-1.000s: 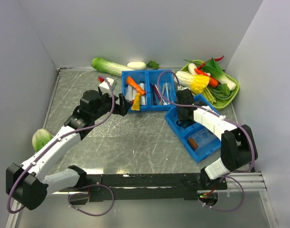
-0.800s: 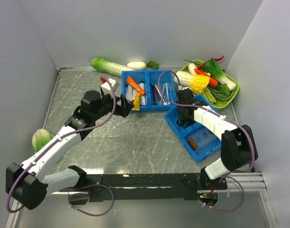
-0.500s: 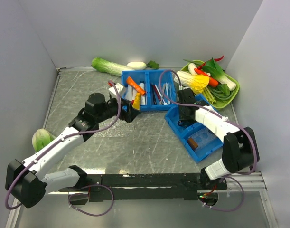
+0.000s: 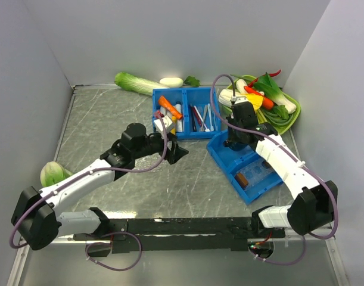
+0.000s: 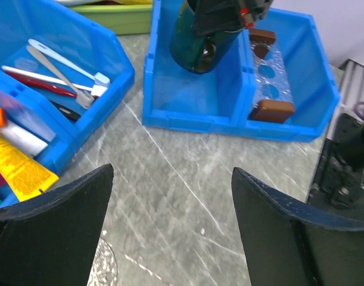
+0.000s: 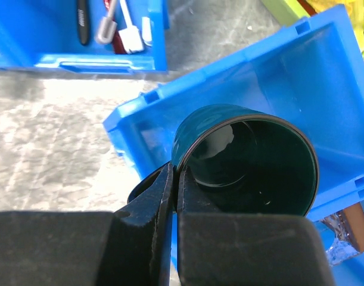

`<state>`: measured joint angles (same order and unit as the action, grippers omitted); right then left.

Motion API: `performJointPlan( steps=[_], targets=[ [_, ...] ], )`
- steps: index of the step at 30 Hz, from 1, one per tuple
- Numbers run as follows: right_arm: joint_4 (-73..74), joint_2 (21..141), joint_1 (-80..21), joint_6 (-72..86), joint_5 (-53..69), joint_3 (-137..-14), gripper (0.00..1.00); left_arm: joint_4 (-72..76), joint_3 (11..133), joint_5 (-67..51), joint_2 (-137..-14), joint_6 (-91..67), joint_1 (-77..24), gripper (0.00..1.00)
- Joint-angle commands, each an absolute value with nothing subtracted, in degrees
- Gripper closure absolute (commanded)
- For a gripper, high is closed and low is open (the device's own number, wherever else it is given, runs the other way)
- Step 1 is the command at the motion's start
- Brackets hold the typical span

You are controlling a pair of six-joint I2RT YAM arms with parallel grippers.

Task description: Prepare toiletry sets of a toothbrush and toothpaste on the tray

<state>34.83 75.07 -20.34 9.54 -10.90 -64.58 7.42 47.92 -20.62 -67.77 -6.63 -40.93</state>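
My right gripper [image 6: 174,173] is shut on the near rim of a dark teal cup [image 6: 247,161], holding it over the angled blue bin [image 6: 324,65]. The left wrist view shows that cup [image 5: 202,36] hanging above the bin. My left gripper [image 5: 170,173] is open and empty over bare table, in front of the divided blue bin [image 4: 187,136]. A dark red toothbrush [image 5: 39,83] lies among white ones in that bin's right compartment. A yellow toothpaste tube [image 5: 18,170] and an orange one [image 4: 168,106] lie in its left compartment. The tray is in view in the angled bin.
Brown blocks [image 5: 271,110] sit in the angled bin's near compartment. A green dish [image 4: 287,122] piled with vegetables stands at the back right. A long cabbage [image 4: 137,82] lies along the back wall, a round one [image 4: 50,174] by the left wall. Walls close in three sides.
My left arm has swung right, away from the toothpaste compartment to the table's middle. My right gripper has closed on the cup's rim and risen with it.
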Motion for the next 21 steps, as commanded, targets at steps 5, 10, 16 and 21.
performJointPlan(
  steps=[5,10,16,21],
  targets=[
    [37.2,70.0,-23.6,12.8,-5.4,-70.8,1.0,13.5,53.9,-9.9,-74.8,-1.1,-50.5,0.15],
    [37.1,68.6,-27.0,16.6,-3.3,-70.1,1.0,12.2,59.6,-3.9,-82.5,4.1,-59.1,0.12],
    [37.3,68.5,-30.3,18.5,-2.2,-70.1,1.0,9.1,64.4,2.2,-88.6,4.2,-61.3,0.13],
    [36.1,68.7,-31.6,19.1,-0.4,-69.4,1.0,10.5,63.5,2.6,-88.6,4.0,-61.3,0.22]
  ],
)
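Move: The left hand, open and empty, faces the dark green mug about 21 cm to its right, 6 cm ahead and some 8 cm lower. From that hand, the yellow tube lies 11 cm ahead, 4 cm left; the toothbrushes 16 cm ahead, 9 cm right; the right-hand tray's middle 25 cm right, 2 cm back, all over 20 cm below. The right hand already holds the mug, whose middle is 4 cm to its right and 1 cm ahead, 3 cm below; the left gripper is 17 cm left, 5 cm back, 5 cm above. Keeping its closed pinch on the mug's wall beside the handle, the right hand carries the mug about 8 cm left, drawing back some 5 cm and rising slightly while turning a little counter-clockwise. The left hand comes to meet it, sweeping some 12 cm right and sinking a few centimetres, its fingers staying open as they come close to the handle; touch can't be seen. ##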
